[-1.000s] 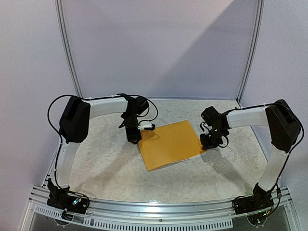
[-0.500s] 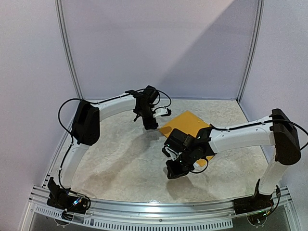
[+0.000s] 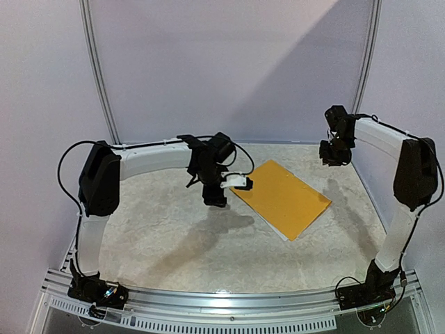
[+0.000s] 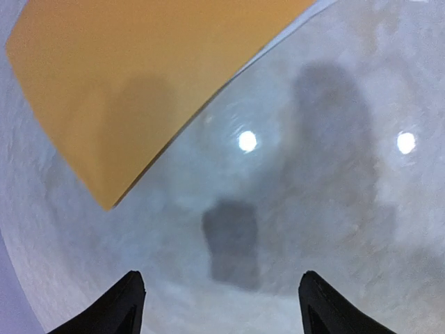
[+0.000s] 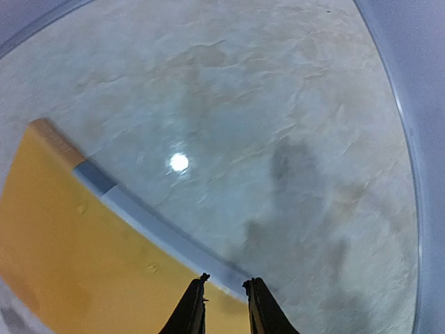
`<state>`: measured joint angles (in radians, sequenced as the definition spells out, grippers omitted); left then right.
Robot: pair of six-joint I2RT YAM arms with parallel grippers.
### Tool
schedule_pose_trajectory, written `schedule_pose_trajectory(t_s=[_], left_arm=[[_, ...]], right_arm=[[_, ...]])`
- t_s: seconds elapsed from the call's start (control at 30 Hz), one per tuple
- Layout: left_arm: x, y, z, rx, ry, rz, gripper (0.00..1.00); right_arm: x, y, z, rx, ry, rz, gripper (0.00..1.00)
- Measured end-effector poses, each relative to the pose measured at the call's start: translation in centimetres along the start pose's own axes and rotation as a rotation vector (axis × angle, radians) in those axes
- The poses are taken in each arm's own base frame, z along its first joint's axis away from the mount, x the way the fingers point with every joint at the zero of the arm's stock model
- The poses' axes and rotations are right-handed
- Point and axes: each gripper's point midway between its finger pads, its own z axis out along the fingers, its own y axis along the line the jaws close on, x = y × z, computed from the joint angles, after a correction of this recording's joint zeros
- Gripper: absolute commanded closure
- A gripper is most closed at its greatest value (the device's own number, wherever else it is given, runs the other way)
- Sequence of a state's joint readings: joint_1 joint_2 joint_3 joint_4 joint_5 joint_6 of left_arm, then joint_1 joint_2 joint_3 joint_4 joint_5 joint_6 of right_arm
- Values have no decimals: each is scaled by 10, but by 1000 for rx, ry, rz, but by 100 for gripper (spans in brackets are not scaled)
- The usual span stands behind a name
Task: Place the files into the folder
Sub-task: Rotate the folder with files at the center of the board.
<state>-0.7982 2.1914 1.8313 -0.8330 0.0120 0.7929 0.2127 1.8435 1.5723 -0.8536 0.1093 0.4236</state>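
Observation:
The orange-yellow folder [image 3: 285, 198] lies shut and flat on the table, right of centre. A thin white margin [image 3: 268, 221] runs along its near-left edge; I cannot tell whether it is sheet or label strip. The files are otherwise hidden. My left gripper [image 3: 215, 196] hovers just off the folder's left corner. In its wrist view it is open [image 4: 222, 278] over bare table, with the folder [image 4: 132, 83] ahead to the left. My right gripper [image 3: 332, 154] is raised at the back right, away from the folder. Its jaws [image 5: 227, 280] stand a narrow gap apart, holding nothing, above bare table.
White enclosure walls stand at the back [image 3: 229, 69] and right [image 3: 410, 83], with metal posts [image 3: 97, 76] at the back corners. The table is covered in crinkled pale sheeting [image 3: 174, 243]. An aluminium rail [image 3: 222, 303] runs along the near edge between the arm bases.
The right arm swept across the folder, then lifted away to the back right with its jaws slightly parted. The folder now lies turned and further right. The left gripper stays by its left corner.

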Motion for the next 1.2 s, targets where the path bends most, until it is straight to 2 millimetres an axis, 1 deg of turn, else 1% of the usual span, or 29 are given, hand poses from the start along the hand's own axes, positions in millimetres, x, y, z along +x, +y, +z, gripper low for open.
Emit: schedule_pose_trajectory(t_s=[0.03, 0.07, 0.13, 0.2, 0.23, 0.3, 0.33, 0.37, 0.4, 0.43, 0.6, 0.73, 0.87, 0.97, 1.1, 1.13, 1.2], left_arm=[[-9, -10, 3, 12, -3, 23, 23], [-17, -22, 9, 28, -4, 45, 23], [-25, -39, 25, 56, 13, 69, 23], [-24, -42, 45, 66, 41, 69, 23], [-21, -42, 53, 73, 53, 58, 23], [-25, -22, 53, 17, 47, 40, 23], [-25, -13, 55, -13, 48, 30, 23], [-24, -8, 58, -27, 52, 24, 23], [-23, -3, 59, -40, 57, 18, 23], [-23, 1, 60, -55, 58, 14, 23], [-24, 22, 64, -123, 70, -11, 23], [-23, 37, 67, -160, 69, -42, 22], [-10, 48, 67, -173, 85, -76, 22], [-2, 54, 66, -179, 92, -95, 22], [3, 59, 66, -182, 96, -111, 22], [4, 59, 66, -181, 96, -114, 21], [5, 58, 65, -183, 94, -120, 19]], right_arm=[[-11, -16, 14, 53, 8, 4, 78], [-16, -25, 30, 93, 24, -8, 78], [-14, -29, 58, 129, 71, -44, 80], [0, -30, 86, 150, 142, -94, 80], [12, -30, 99, 160, 182, -117, 80], [37, -32, 119, 172, 254, -149, 81], [35, -30, 116, 164, 237, -156, 81], [39, -28, 115, 148, 238, -160, 81], [50, -28, 114, 142, 257, -167, 81], [55, -27, 111, 129, 251, -169, 82], [95, -22, 94, 84, 288, -175, 82], [127, -6, 79, 54, 317, -204, 82], [156, 12, 67, 19, 354, -222, 82], [165, 23, 60, -2, 365, -226, 82], [171, 32, 54, -15, 363, -225, 81], [171, 31, 53, -7, 361, -225, 79], [170, 26, 50, 19, 353, -227, 70]])
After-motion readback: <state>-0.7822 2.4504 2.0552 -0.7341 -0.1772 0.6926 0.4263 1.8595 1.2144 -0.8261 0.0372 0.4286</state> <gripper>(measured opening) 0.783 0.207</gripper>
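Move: The folder lies turned about 45 degrees. Its middle is some 4 cm back and 15 cm left of the right hand, 13 cm below it; the middle of its spine edge is about 3 cm ahead and 7 cm left of that hand. From the left hand the folder's middle is roughly 7 cm ahead and 19 cm right, 6 cm lower, with its left corner 11 cm ahead and 3 cm right, and the protruding sheets about 7 cm back and 15 cm right. With nearly shut fingertips the right hand comes down about 13 cm just beyond the spine, then pushes the spine back some 13 cm and left, the wrist tipping 20 degrees to point straighter down. The left hand, open, dips 5 cm with a short back-and-right step, then slides forward low for about 10 cm along the folder's left side, near finger against its edge. ##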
